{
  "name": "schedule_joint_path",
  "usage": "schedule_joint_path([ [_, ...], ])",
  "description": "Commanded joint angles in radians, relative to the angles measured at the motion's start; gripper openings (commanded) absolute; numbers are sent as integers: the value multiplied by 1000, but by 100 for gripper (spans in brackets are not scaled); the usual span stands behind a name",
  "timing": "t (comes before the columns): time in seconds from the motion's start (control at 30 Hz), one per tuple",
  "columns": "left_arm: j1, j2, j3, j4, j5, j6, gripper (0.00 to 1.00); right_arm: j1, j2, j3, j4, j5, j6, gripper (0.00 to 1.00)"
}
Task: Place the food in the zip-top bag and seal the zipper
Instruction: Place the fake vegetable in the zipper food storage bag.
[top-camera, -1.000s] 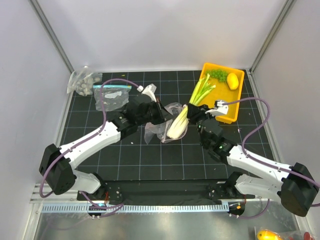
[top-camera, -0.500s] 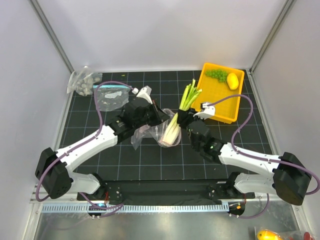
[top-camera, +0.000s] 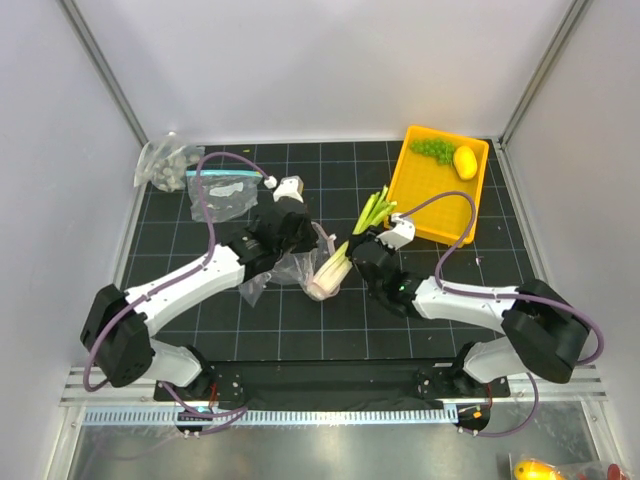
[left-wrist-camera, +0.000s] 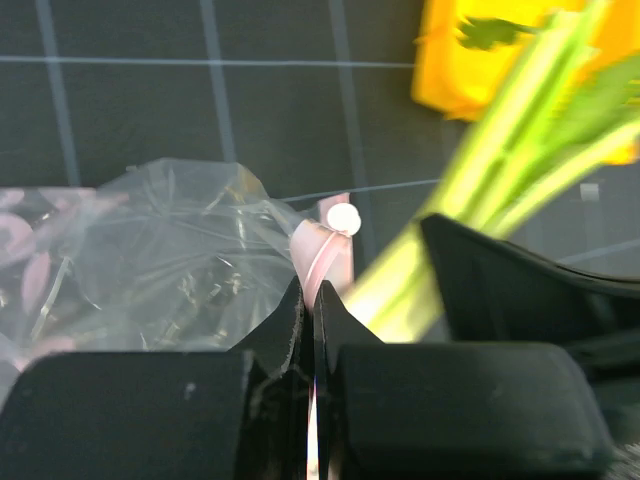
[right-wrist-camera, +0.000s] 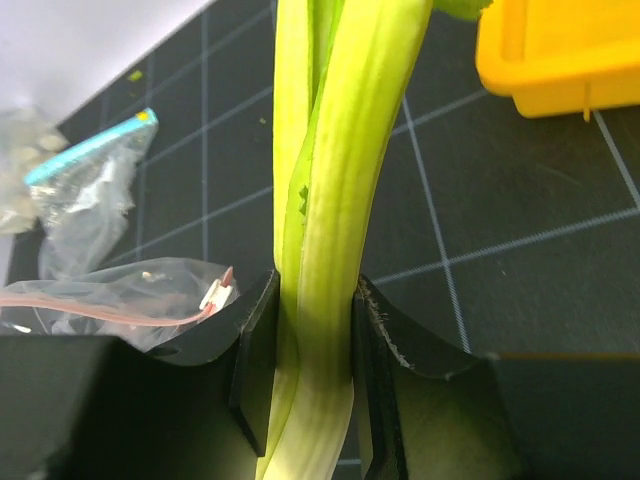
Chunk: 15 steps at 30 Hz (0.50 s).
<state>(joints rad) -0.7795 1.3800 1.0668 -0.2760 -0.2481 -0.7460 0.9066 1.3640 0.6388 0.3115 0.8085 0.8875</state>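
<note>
My left gripper (top-camera: 303, 238) (left-wrist-camera: 308, 295) is shut on the pink zipper (left-wrist-camera: 322, 248) of the clear dotted zip-top bag (top-camera: 272, 272) (left-wrist-camera: 160, 250), holding its mouth up. The celery (top-camera: 338, 262) (right-wrist-camera: 340, 150) stands tilted between the fingers of my right gripper (top-camera: 356, 252) (right-wrist-camera: 313, 300), both pads against its stalk. Its white end (top-camera: 322, 288) is low beside the bag's mouth; I cannot tell whether it is inside. The grapes (top-camera: 432, 149) and the lemon (top-camera: 465, 160) lie in the yellow tray (top-camera: 440, 205).
A clear bag with a light-blue zipper (top-camera: 225, 195) (right-wrist-camera: 85, 200) lies at the back left. A small bunched bag (top-camera: 165, 165) sits in the far left corner. The tray's corner (right-wrist-camera: 560, 50) is just right of the celery's green tops.
The right gripper has carried the celery left and toward the near edge, bringing its white end down to the bag's mouth. The left gripper has drawn the bag slightly left.
</note>
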Motion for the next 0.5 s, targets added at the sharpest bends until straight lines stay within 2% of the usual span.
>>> schedule_joint_path([
  [0.0, 0, 40, -27, -2, -127, 59, 0, 6, 10, 30, -23, 40, 113, 35],
  [0.23, -6, 125, -15, 6, -80, 72, 0, 8, 73, 56, -72, 14, 177, 44],
  [0.27, -7, 131, -8, 1, -97, 79, 0, 6, 86, 53, -86, 6, 203, 51],
  [0.3, -7, 136, -2, -9, -123, 89, 0, 8, 99, 48, -53, -5, 215, 63],
  [0.37, -6, 145, -4, -12, -177, 103, 0, 8, 141, 53, -46, -37, 222, 74],
  [0.47, -6, 146, -5, -9, -209, 120, 0, 8, 173, 96, -89, -68, 211, 77],
])
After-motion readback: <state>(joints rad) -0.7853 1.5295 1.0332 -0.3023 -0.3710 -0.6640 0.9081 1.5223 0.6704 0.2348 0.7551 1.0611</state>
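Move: The celery stands steeply in the right fingers; the bag mouth it is being taken to lies about 9 cm left of that hand, 3 cm back and 3 cm lower. From the left hand, which pinches the bag's zipper edge, the celery's white end is some 14 cm below, 5 cm back and 2 cm right. The yellow tray sits roughly 23 cm ahead and 22 cm right of the right hand, 12 cm lower. Downward go both hands: the left, still pinching the zipper edge, lowers the bag about 7.5 cm towards the celery's white end, drifting slightly left as its left side rolls up some 15 degrees. The right sinks roughly 6 cm beside the bag mouth, tips its fingers down a little, and spreads them wide around the stalks, letting go. ##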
